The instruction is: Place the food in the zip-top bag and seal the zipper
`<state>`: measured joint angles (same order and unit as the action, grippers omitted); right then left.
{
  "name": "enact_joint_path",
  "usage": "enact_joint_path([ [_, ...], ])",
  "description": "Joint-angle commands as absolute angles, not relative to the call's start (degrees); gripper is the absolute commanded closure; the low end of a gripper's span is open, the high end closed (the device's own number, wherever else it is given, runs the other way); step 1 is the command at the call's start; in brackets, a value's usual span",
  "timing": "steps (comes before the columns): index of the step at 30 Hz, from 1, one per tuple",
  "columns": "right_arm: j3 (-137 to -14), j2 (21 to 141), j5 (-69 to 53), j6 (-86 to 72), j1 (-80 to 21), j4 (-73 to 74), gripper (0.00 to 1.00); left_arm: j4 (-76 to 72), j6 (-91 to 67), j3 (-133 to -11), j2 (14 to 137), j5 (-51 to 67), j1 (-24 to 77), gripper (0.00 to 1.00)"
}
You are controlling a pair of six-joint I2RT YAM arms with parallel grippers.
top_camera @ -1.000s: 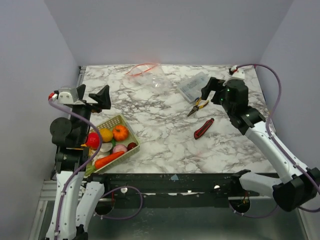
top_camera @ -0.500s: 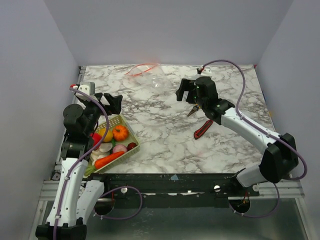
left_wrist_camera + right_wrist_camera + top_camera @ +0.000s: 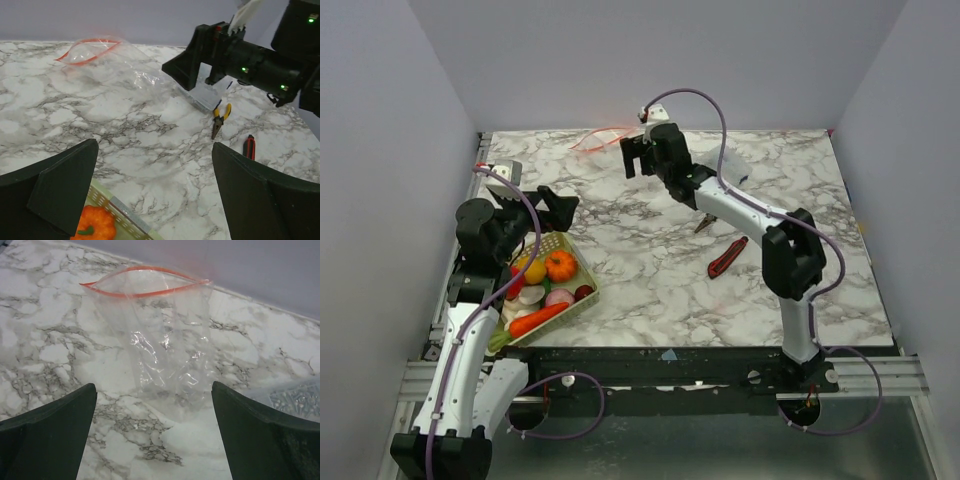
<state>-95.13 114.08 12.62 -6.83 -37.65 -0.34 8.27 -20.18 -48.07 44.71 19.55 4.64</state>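
Note:
The food sits in a pale green basket (image 3: 578, 298) at the near left: an orange pumpkin (image 3: 560, 265) (image 3: 92, 227), a carrot (image 3: 538, 319), a yellow piece (image 3: 533, 270) and a red piece (image 3: 509, 281). The clear zip-top bag (image 3: 612, 146) (image 3: 167, 340) (image 3: 107, 57) lies empty at the back of the table, its mouth gaping. Its red-orange zipper (image 3: 145, 282) (image 3: 87, 50) is unsealed. My right gripper (image 3: 634, 158) (image 3: 152, 390) hovers open well above the bag's bottom end. My left gripper (image 3: 556, 207) (image 3: 154, 145) hangs open past the basket's far rim, holding nothing.
A clear packet of small parts (image 3: 736, 168) (image 3: 295, 397), yellow-handled pliers (image 3: 706, 222) (image 3: 220, 120) and a red-and-black utility knife (image 3: 728, 257) (image 3: 248, 146) lie right of centre. The right arm stretches across the back of the table. Walls stand on three sides.
The right arm has swung left from the back right corner to over the bag. The left gripper has shifted right and down toward the basket's far edge. Both stay open.

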Motion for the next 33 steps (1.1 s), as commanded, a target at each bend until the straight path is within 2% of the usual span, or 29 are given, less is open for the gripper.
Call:
enact_joint_path([
  [1, -105.42, 123.22, 16.55, 3.72, -38.9, 1.29, 0.01, 7.07, -22.87, -48.59, 45.87, 24.92, 5.14, 0.01],
  [8, -127.61, 140.07, 26.83, 11.14, -41.79, 11.27, 0.03, 6.65, -25.44, -48.38, 46.84, 26.73, 5.32, 0.02],
  [16, -133.52, 150.46, 41.51, 22.6, -44.8, 4.55, 0.03, 9.36, -25.93, -49.39, 47.07, 24.61, 5.45, 0.01],
  [21, -134.35, 155.25, 48.71, 34.07, -45.35, -7.44, 0.06, 9.49, -26.32, -49.42, 47.36, 24.72, 5.45, 0.01],
  [22, -134.25, 155.95, 49.9, 35.64, -45.44, -9.32, 0.13, 9.57, -26.37, -49.4, 47.42, 24.53, 5.45, 0.01],
  [24, -131.68, 155.69, 51.45, 38.38, -45.68, -14.14, 0.41, 10.2, -26.62, -49.53, 47.59, 23.64, 5.46, 0.01],
  [27, -129.64, 154.89, 52.41, 40.3, -45.94, -17.12, 0.59, 11.11, -26.63, -49.58, 47.47, 21.67, 5.45, 0.01],
  [31, -124.59, 150.52, 53.46, 38.88, -47.25, -16.7, 0.94, 11.69, -26.61, -49.53, 47.28, 20.23, 5.36, 0.01],
  [33, -117.63, 144.8, 51.71, 34.46, -47.93, -16.34, 0.98, 11.63, -27.1, -49.27, 47.31, 20.12, 5.2, 0.02],
])
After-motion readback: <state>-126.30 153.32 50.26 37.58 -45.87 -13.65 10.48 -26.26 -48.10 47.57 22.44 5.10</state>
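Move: The zip-top bag lies flat near the table's far edge, its middle about 11 cm ahead of the right hand, 3 cm to its left and 12 cm below, with the red zipper at the far left end. The clear box is some 7 cm ahead and 16 cm to the right of that hand, the pliers about 4 cm back and 16 cm right, both on the table. From the left hand the bag is roughly 30 cm ahead, 13 cm right and 23 cm down. The bag's clear film, on the body away from the zipper, is where the right hand goes: first forward and left about 5 cm, then mostly down onto the bag, some 12 cm in all, rolling its left side down by about 45 degrees. Low over the table, the wide-open fingers shut almost fully and pinch the film, the hand easing a little right and up as they close. ##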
